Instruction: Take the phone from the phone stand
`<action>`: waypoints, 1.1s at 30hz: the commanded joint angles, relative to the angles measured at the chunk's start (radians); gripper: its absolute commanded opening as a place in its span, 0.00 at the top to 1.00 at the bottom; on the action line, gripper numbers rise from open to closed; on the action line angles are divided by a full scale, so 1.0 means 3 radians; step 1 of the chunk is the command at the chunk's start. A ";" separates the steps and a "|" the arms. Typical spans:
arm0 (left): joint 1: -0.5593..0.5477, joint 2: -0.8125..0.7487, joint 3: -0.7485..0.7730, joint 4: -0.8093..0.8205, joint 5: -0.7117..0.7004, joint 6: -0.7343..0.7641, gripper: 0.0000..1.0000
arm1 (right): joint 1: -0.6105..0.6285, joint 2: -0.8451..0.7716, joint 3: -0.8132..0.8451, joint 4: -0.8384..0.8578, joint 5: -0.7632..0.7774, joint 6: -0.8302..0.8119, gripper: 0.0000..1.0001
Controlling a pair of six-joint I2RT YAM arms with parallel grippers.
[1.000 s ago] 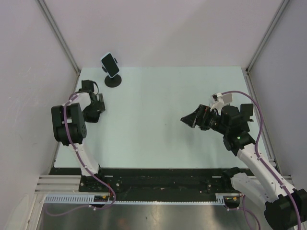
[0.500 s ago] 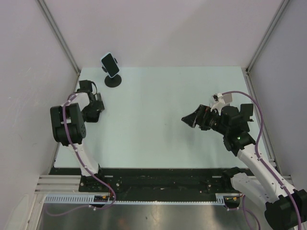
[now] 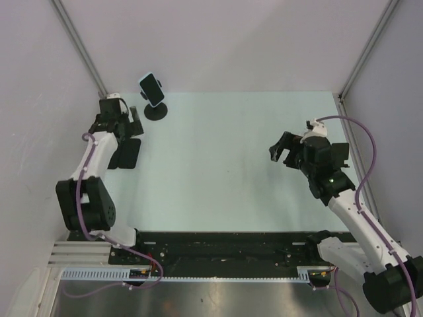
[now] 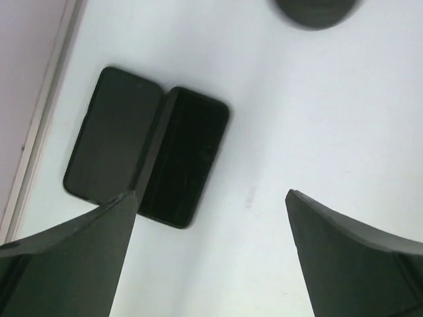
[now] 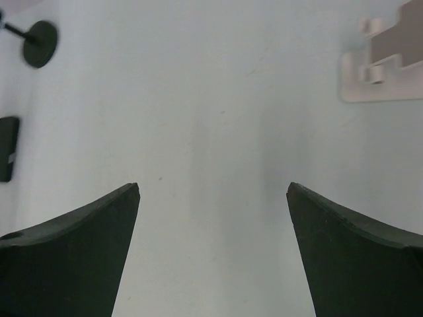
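A phone (image 3: 151,88) with a dark screen and a pale rim sits tilted on the black phone stand (image 3: 156,110) at the table's far left. My left gripper (image 3: 127,127) hangs open just left of and nearer than the stand, holding nothing. In the left wrist view two flat black phones lie ahead of the left gripper (image 4: 211,198), and the phone stand's round base (image 4: 317,9) shows at the top edge. My right gripper (image 3: 284,146) is open and empty at the right. The right wrist view shows the right gripper (image 5: 213,188) and the phone stand (image 5: 39,34) far off.
Two black phones (image 3: 125,153) lie flat side by side near the left wall, just beyond my left fingertips (image 4: 115,148). A white bracket (image 5: 383,59) lies on the table at the far right. Walls close the table on the left, back and right.
My left arm has unfolded and its gripper has risen off the two flat phones toward the stand. My right arm has drawn back to the right and turned its gripper downward.
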 commanded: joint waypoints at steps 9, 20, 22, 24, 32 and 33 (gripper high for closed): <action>-0.1997 -0.1345 -0.0369 0.0055 -0.0270 0.0253 0.00 | -0.0150 0.1022 0.0766 -0.0200 0.2052 -0.0273 0.00; -0.2325 -0.2123 -0.1376 0.0101 -0.0459 0.0243 0.00 | -0.0457 0.2028 0.1088 0.0112 0.2533 0.0217 0.00; -0.2325 -0.2051 -0.1418 0.0101 -0.0439 0.0324 0.00 | -0.0508 0.2142 0.1139 0.0164 0.2528 0.0269 0.03; -0.2325 -0.2026 -0.1418 0.0096 -0.0536 0.0391 0.00 | -0.0534 0.2275 0.1205 0.0240 0.2538 0.0309 0.06; -0.2325 -0.2015 -0.1418 0.0101 -0.0470 0.0376 0.00 | -0.0610 0.2791 0.1579 0.0118 0.2773 0.0632 0.05; -0.2325 -0.2015 -0.1418 0.0101 -0.0449 0.0381 0.00 | -0.0616 0.2837 0.1615 0.0113 0.2794 0.0657 0.04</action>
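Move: The empty white stand is some 16 cm ahead of the right gripper, 13 cm to its right and 15 cm below. The black stand is 24 cm right, only 6 cm ahead, 14 cm down. From the left gripper, the just-laid phone is 13 cm below, 3 cm left and 2 cm back. The phone in the round-based stand is 19 cm ahead, 8 cm right, about level, and the white stand 71 cm right, 2 cm back, 8 cm down. Sweep the open right gripper rightward and forward, sinking as it goes, about 22 cm in all, to the white stand, turning it clockwise some 50 degrees and rolling its left side down. Meanwhile, pull the empty left gripper up and away from the laid phones, well to the right and then back, turning clockwise; let it settle lower over bare table and wait there, open. ##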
